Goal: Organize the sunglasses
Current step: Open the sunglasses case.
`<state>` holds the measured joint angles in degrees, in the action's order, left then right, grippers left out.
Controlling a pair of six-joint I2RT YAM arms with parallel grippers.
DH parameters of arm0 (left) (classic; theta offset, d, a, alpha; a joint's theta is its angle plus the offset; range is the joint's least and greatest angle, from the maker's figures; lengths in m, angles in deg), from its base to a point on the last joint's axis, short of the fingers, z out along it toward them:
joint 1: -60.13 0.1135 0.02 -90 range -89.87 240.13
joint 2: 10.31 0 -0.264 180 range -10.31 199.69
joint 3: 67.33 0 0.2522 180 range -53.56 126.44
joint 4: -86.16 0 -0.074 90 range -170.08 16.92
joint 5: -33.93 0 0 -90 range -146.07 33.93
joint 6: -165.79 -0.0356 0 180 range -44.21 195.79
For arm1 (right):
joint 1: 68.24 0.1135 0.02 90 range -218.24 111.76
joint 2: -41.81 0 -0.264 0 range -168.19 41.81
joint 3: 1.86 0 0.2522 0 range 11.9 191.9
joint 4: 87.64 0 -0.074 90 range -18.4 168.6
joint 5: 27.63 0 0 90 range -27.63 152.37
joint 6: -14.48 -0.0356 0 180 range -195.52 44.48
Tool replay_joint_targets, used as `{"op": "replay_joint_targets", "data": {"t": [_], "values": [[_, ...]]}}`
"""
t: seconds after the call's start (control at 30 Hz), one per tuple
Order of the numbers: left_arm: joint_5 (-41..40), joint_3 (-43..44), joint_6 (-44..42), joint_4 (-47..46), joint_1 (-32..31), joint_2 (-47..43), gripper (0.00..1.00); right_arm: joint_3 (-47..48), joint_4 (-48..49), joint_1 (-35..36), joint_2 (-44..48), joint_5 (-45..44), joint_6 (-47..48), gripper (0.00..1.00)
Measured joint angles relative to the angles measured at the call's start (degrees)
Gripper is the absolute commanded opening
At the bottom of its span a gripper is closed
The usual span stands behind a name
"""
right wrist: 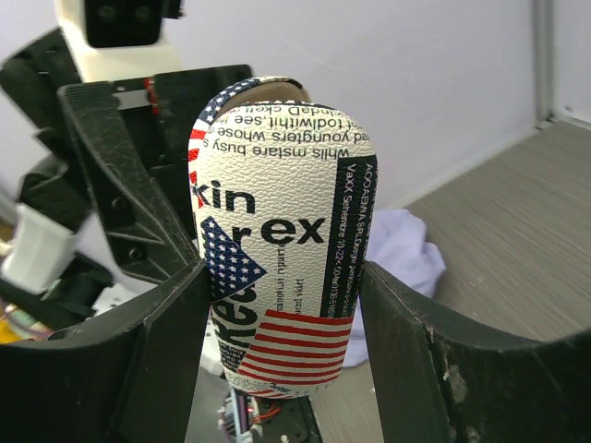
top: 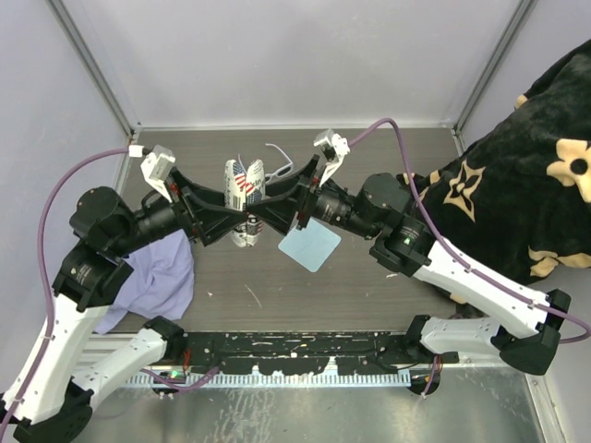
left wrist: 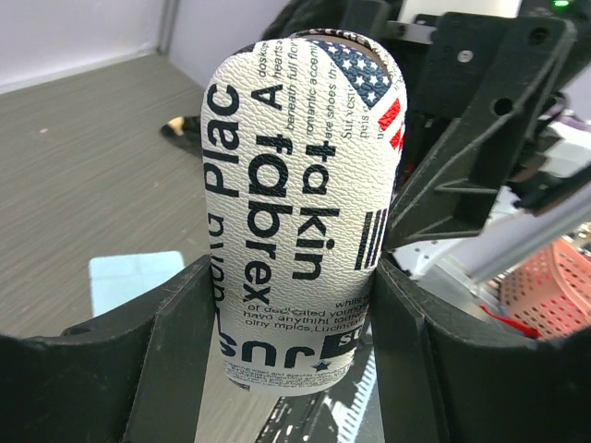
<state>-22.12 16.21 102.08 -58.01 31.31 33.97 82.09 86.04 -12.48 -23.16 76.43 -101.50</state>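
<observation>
The flag-patterned soft case (top: 246, 180) stands upright above the table's middle, held from both sides. My left gripper (top: 238, 201) is shut on its lower part; in the left wrist view the fingers (left wrist: 175, 332) press the case (left wrist: 295, 185) on both flanks. My right gripper (top: 268, 194) is shut on the same case (right wrist: 282, 221), one finger (right wrist: 397, 341) against each side. The sunglasses (top: 277, 153) lie on the table just behind the case, only thin white temple arms and part of the white front frame showing. A dark shape with a white bit (left wrist: 177, 129) lies on the table beyond the case; I cannot tell what it is.
A light blue square cloth (top: 309, 245) lies flat just in front of the right arm, seen too as a pale patch (left wrist: 129, 277). A lavender cloth (top: 166, 272) is bunched by the left arm. A black flowered blanket (top: 526, 185) covers the right side. White walls close the back.
</observation>
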Motion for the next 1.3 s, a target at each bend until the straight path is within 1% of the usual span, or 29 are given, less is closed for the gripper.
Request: {"op": "replay_joint_targets", "data": {"t": [0.27,0.3,0.4,0.47,0.57,0.63,0.8,0.87,0.9,0.93,1.03,1.17,1.3], "values": [[-12.0,1.27,-3.91,7.39,0.02,3.63,0.0,4.24,-10.23,-0.11,-4.63,-12.81,2.19,0.0],[-13.18,1.27,-4.31,8.15,0.04,4.09,0.02,4.57,-11.13,-0.11,-5.33,-13.92,2.25,0.0],[-15.63,1.27,-4.85,9.92,0.04,5.16,0.21,5.11,-12.72,-0.07,-6.84,-16.37,2.29,0.0],[-16.61,1.27,-4.94,10.49,0.07,5.73,0.42,5.2,-13.14,-0.02,-7.45,-17.64,2.29,0.0],[-17.35,1.18,-4.92,10.8,0.07,5.81,0.59,5.2,-13.2,0.13,-7.82,-18.62,2.27,0.0],[-17.42,0.98,-4.85,10.62,0.07,5.38,0.66,5.2,-13.09,0.33,-7.8,-18.8,2.32,0.0],[-17.18,0.15,-4.66,10.4,0.04,3.72,0.81,4.98,-12.81,0.28,-7.72,-19.82,2.93,0.0],[-16.74,-0.11,-4.44,10.32,0.04,2.91,0.86,4.68,-12.76,-0.02,-7.65,-20.55,3.43,0.0],[-16.24,-0.35,-4.33,10.21,0.04,2.34,0.87,4.37,-12.7,-0.13,-7.65,-20.83,3.67,0.0],[-15.74,-0.52,-4.17,10.03,0.04,1.84,0.92,4.09,-12.7,-0.22,-7.63,-20.9,3.82,0.0],[-15.02,-0.61,-3.78,9.86,0.04,1.18,0.99,3.45,-12.83,-0.5,-7.63,-20.87,4.61,0.01],[-14.8,-0.59,-3.21,10.14,0.04,0.74,1.0,2.12,-12.76,-0.48,-6.38,-20.9,7.48,0.03],[-17.09,-0.44,-2.97,13.11,0.04,0.11,0.99,-2.56,-11.32,-0.48,-1.22,-21.07,14.19,0.02]]}}
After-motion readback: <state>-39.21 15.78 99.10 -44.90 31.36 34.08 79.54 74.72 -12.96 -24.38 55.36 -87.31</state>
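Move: The sunglasses case, already parted into a V, is gripped between both hands: its middle is about 3 cm right of the left hand point and 3 cm left of the right one, 1 cm ahead and 2 cm higher. On the table some 43 cm below the left hand, the sunglasses lie roughly 30 cm ahead and 3 cm right, the blue cloth about 10 cm ahead and 14 cm right, and the purple cloth level with it, about 20 cm left. Carry both still-closed grippers forward and down together, about 6 cm each way, swinging the two sets of fingers round towards forward by some 20 degrees to spread the case halves. Then open the left gripper fully, let go of its half and ease back, finally left; keep the right's grip, sinking slightly more and moving right with the case at the end. ##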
